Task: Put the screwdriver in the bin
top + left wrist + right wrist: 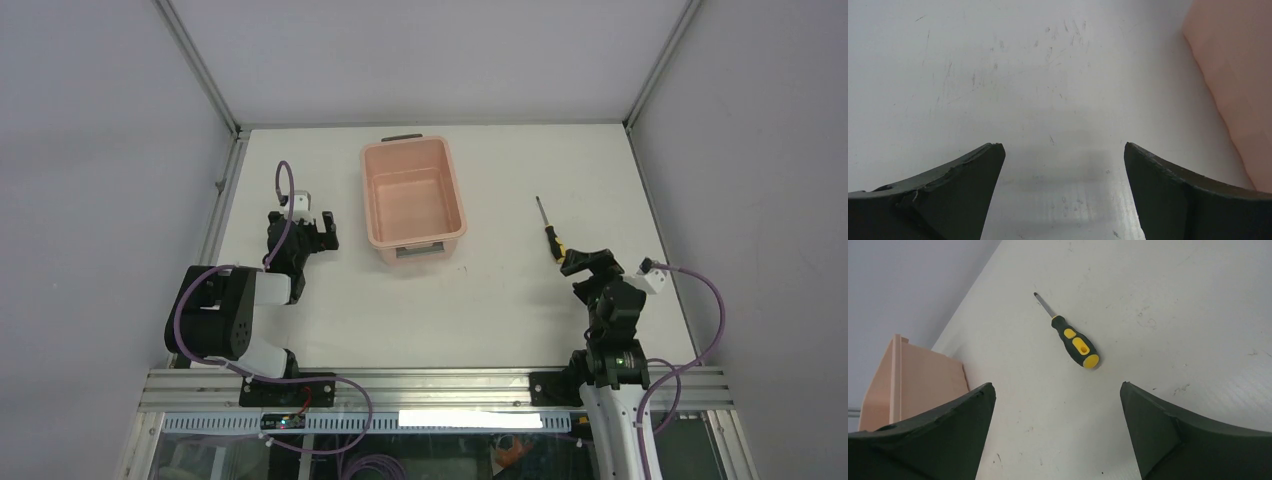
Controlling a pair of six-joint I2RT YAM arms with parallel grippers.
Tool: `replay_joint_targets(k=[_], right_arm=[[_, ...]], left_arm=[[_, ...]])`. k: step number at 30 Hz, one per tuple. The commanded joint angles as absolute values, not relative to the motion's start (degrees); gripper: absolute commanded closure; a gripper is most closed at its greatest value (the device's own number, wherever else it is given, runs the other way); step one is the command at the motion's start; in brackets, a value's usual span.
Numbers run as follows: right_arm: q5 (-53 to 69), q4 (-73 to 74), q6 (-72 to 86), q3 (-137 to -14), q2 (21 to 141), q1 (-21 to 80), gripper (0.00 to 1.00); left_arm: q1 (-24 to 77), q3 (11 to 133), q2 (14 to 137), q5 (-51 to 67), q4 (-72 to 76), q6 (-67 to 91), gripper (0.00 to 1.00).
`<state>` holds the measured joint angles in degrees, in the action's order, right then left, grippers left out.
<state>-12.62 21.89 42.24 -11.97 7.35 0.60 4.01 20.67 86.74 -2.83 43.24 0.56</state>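
Observation:
The screwdriver [548, 230] lies flat on the white table right of the bin, tip pointing away. In the right wrist view the screwdriver [1073, 342] has a black-and-yellow handle and lies just beyond my fingertips. My right gripper [588, 262] is open and empty, just near of the handle; it also shows in the right wrist view [1058, 390]. The salmon-pink bin [412, 200] stands empty at the table's middle back. My left gripper [318, 228] is open and empty, left of the bin; it shows in the left wrist view [1063, 150].
The bin's side [1233, 85] shows at the right of the left wrist view, and its corner [913, 385] at the left of the right wrist view. Metal frame rails [200, 75] run along the table's back and sides.

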Motion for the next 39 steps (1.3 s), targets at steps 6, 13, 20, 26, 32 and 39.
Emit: replay_joint_targets(k=[6, 13, 20, 26, 32, 39], right_arm=[[-4.49, 11.78, 30.66, -17.63, 10.30, 0.43, 0.00], [-5.34, 21.05, 17.92, -40.80, 39.02, 0.44, 0.01], [-11.84, 49.32, 10.48, -67.70, 77.33, 1.13, 0.01], [-13.72, 50.70, 8.69, -71.48, 95.14, 3.33, 0.01], [-11.74, 45.85, 7.66, -73.17, 106.18, 5.26, 0.05], [-14.12, 45.61, 5.96, -76.90, 114.23, 6.03, 0.33]], left_arm=[[3.35, 21.81, 86.29, -1.83, 46.32, 0.62, 0.01], [3.34, 21.83, 86.23, -1.86, 46.33, 0.62, 0.01], [3.35, 21.80, 86.30, -1.84, 46.35, 0.62, 0.01], [3.34, 21.84, 86.26, -1.91, 46.33, 0.62, 0.01], [3.35, 21.81, 86.31, -1.89, 46.33, 0.62, 0.01], [3.34, 21.81, 86.28, -1.91, 46.33, 0.62, 0.01]])
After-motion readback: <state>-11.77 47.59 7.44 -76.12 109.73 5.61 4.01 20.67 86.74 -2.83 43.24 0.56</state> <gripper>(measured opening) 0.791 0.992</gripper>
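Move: Roughly 15 cm ahead of the right hand, 2 cm to its left and 11 cm below, the screwdriver lies flat, its handle end towards the robot and its shaft pointing forward and slightly left. The bin stands some 34 cm to the right hand's left, about 21 cm ahead and 7 cm lower. From the idle left hand the screwdriver is about 57 cm to the right, 1 cm ahead and 3 cm below. Swinging up and over in an arc, the right hand rises about 12 cm, reaches forward, then plunges some 21 cm onto the screwdriver's handle, drawing back slightly on the way down before edging forward again. The wrist tips to point the fingers straight down and turns some 30 degrees counter-clockwise; low astride the handle, the fingers start closing. ##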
